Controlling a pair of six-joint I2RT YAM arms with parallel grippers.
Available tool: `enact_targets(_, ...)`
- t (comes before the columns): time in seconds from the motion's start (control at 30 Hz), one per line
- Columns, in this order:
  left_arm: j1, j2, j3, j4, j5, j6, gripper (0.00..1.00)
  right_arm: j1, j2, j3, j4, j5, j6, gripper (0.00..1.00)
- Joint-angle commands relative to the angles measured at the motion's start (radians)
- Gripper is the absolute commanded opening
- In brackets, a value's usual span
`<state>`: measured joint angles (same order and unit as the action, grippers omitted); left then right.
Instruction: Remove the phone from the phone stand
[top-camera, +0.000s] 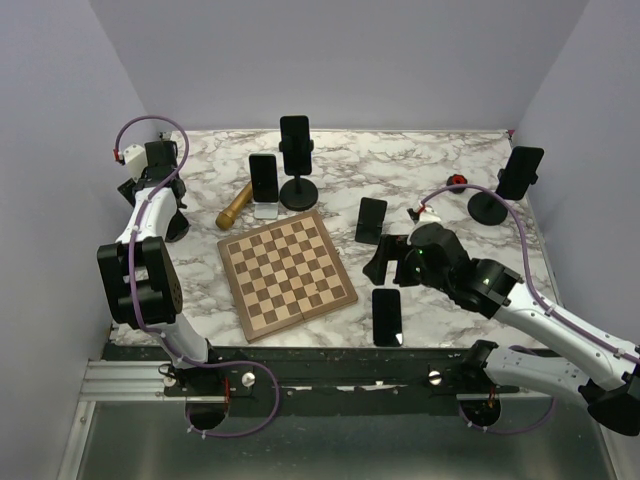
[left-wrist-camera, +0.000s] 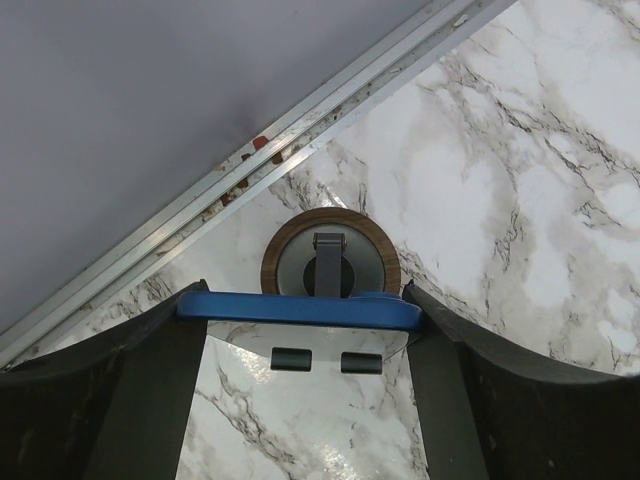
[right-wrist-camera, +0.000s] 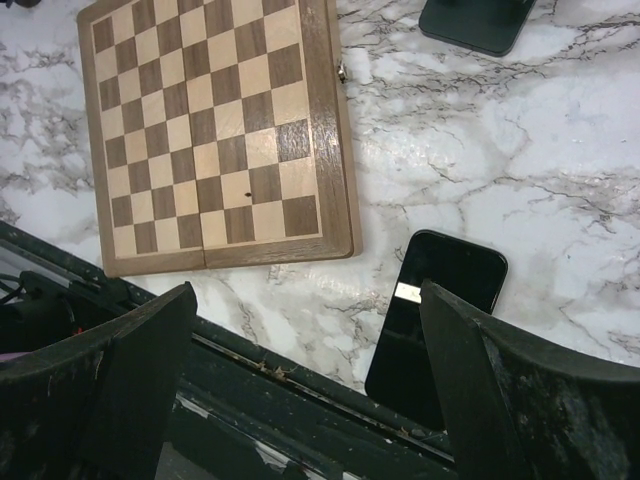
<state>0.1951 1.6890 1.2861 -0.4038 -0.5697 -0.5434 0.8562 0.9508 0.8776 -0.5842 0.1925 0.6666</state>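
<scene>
In the left wrist view a blue-edged phone (left-wrist-camera: 300, 309) spans the gap between my left gripper's fingers (left-wrist-camera: 150, 370), both touching its ends. Its glossy screen reflects the marble, and two dark stand tabs show across it. The round wood-rimmed phone stand (left-wrist-camera: 290, 255) lies right beneath. My left gripper (left-wrist-camera: 302, 300) is shut on this phone. In the top view the left gripper (top-camera: 167, 205) is at the table's far left edge. My right gripper (top-camera: 385, 262) is open and empty, hovering over the front edge (right-wrist-camera: 308, 300).
A chessboard (top-camera: 287, 272) lies mid-table. A black phone (top-camera: 386, 316) lies flat at the front edge, also in the right wrist view (right-wrist-camera: 445, 300). Other phones stand on stands at the back (top-camera: 295, 145), (top-camera: 264, 178) and right (top-camera: 520, 172). A gold microphone (top-camera: 234, 207) lies nearby.
</scene>
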Motion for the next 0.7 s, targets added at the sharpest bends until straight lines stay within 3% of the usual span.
enact_targets(0.0,0.0,-0.006,0.001,0.013,-0.027,0.013,0.55,0.006,-0.003,0.009,0.015,-0.014,0.018,1.0)
enact_targets(0.1,-0.012,-0.041,0.015,-0.041,-0.093,-0.016,0.51,0.006,0.002,0.02,0.007,-0.006,0.012,1.0)
enact_targets(0.5,-0.068,-0.244,-0.003,-0.114,-0.123,-0.07,0.31,0.005,0.016,0.021,0.004,0.007,-0.004,1.0)
enact_targets(0.6,-0.098,-0.295,-0.001,-0.123,-0.124,-0.031,0.23,0.006,0.007,0.019,-0.002,0.017,-0.002,1.0)
enact_targets(0.67,-0.137,-0.334,0.0,-0.132,-0.11,0.019,0.11,0.007,-0.002,0.017,-0.01,0.032,0.001,1.0)
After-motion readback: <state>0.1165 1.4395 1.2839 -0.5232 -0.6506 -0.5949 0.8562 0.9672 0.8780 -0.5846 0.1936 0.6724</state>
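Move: The phone is already gripped by its edges in the left hand and still sits on its round-based phone stand, whose middle is almost straight under that hand, some 6 cm down. The wooden rod lies about 16 cm to the hand's right and 7 cm farther out, the small phone holder roughly 26 cm right and 6 cm ahead. From the right hand, the stand is about 62 cm to the left, 22 cm ahead and 12 cm lower. Keep the left gripper closed on the phone's edges and lift it up off the stand, starting with a slight draw back, then rising quickly by about 8 cm while easing back and to the right, roughly 3 cm each way. Let the fingers tip upward some 10 degrees towards the end without loosening the hold. ##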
